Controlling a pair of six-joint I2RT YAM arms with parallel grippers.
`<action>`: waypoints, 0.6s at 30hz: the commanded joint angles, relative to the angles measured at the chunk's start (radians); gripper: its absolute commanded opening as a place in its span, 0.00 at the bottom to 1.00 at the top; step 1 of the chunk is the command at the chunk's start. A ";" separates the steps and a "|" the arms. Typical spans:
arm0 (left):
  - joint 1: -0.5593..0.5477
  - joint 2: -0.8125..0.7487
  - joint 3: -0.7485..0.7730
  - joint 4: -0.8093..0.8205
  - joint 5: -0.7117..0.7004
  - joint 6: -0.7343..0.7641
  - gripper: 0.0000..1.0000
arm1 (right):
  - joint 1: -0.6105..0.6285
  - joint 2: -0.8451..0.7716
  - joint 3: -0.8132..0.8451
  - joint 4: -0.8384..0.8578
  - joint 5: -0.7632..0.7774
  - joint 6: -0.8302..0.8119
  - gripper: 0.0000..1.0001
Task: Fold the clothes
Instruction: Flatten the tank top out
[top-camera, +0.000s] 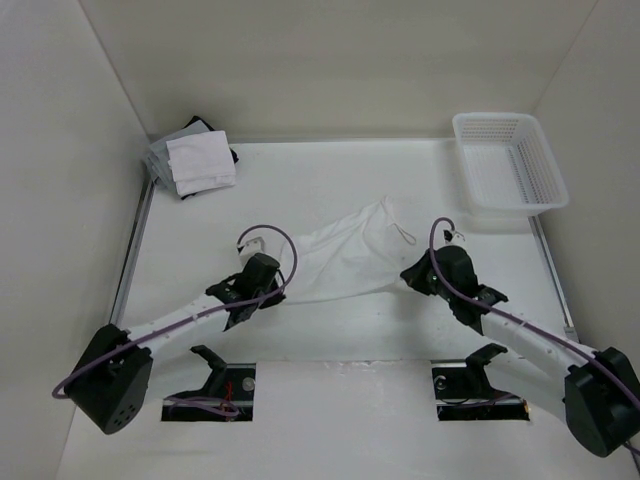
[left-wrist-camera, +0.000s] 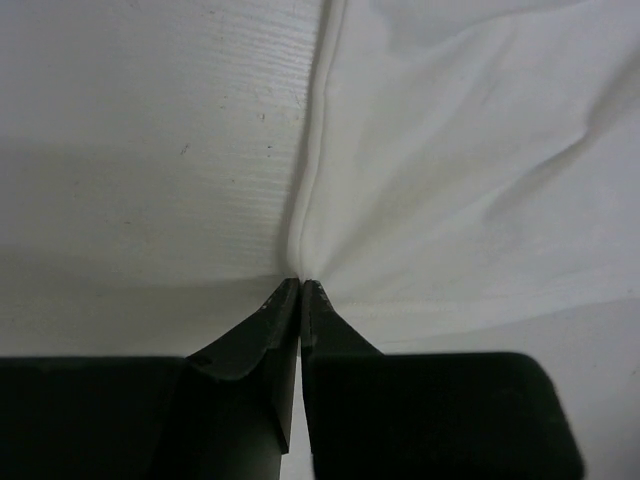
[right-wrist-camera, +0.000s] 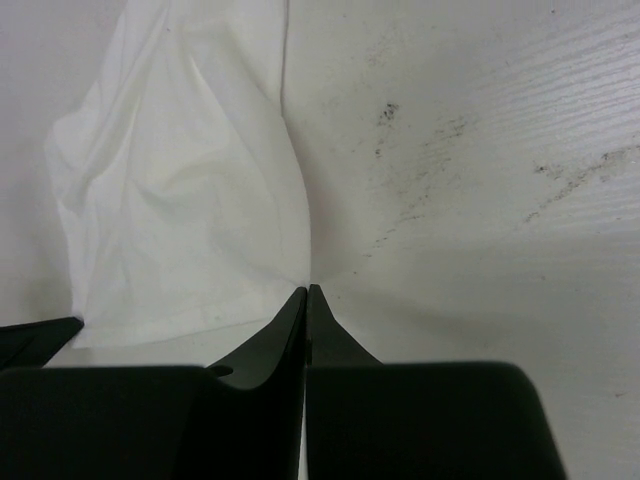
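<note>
The clothes (top-camera: 345, 255) are one thin white wrinkled garment spread in the middle of the table, with a small loop strap (top-camera: 403, 235) at its far right edge. My left gripper (top-camera: 279, 291) is at the garment's near left corner. In the left wrist view the left gripper (left-wrist-camera: 301, 284) is shut, pinching the hem of the clothes (left-wrist-camera: 450, 180). My right gripper (top-camera: 402, 278) is at the near right corner. The right wrist view shows the right gripper (right-wrist-camera: 306, 290) shut on the corner of the clothes (right-wrist-camera: 190, 200).
A pile of white, grey and black cloth (top-camera: 195, 160) lies at the back left corner. A white mesh basket (top-camera: 508, 163) stands at the back right. Walls enclose the table on the left, right and back.
</note>
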 joint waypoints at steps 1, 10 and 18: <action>0.004 -0.135 0.115 -0.074 -0.005 0.034 0.01 | 0.027 -0.097 0.048 0.005 0.016 -0.029 0.00; -0.021 -0.409 0.544 -0.076 -0.211 0.255 0.00 | 0.193 -0.368 0.500 -0.334 0.289 -0.207 0.00; -0.133 -0.431 0.730 0.050 -0.344 0.366 0.01 | 0.450 -0.338 0.849 -0.384 0.568 -0.365 0.00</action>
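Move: Pinched by its two near hem corners, the tank top lies rumpled on the table between the hands. Its middle is about 11 cm ahead of the left hand and 12 cm to its right, and about 7 cm ahead of the right hand and 12 cm to its left, slightly below both. The folded stack is some 34 cm ahead of the left hand and 22 cm to its left; the white basket stands roughly 30 cm ahead of the right hand and 27 cm to its right. Swinging fast and almost straight up together, both hands carry the hem off the table, the left by about 44 cm and the right by some 39 cm, and keep their pinch on the corners. The wrists tip upwards, the left by roughly 60 degrees, the right by 45. The left hand bulges forward and comes back; the right draws back a little, and late on they spread slightly apart. ##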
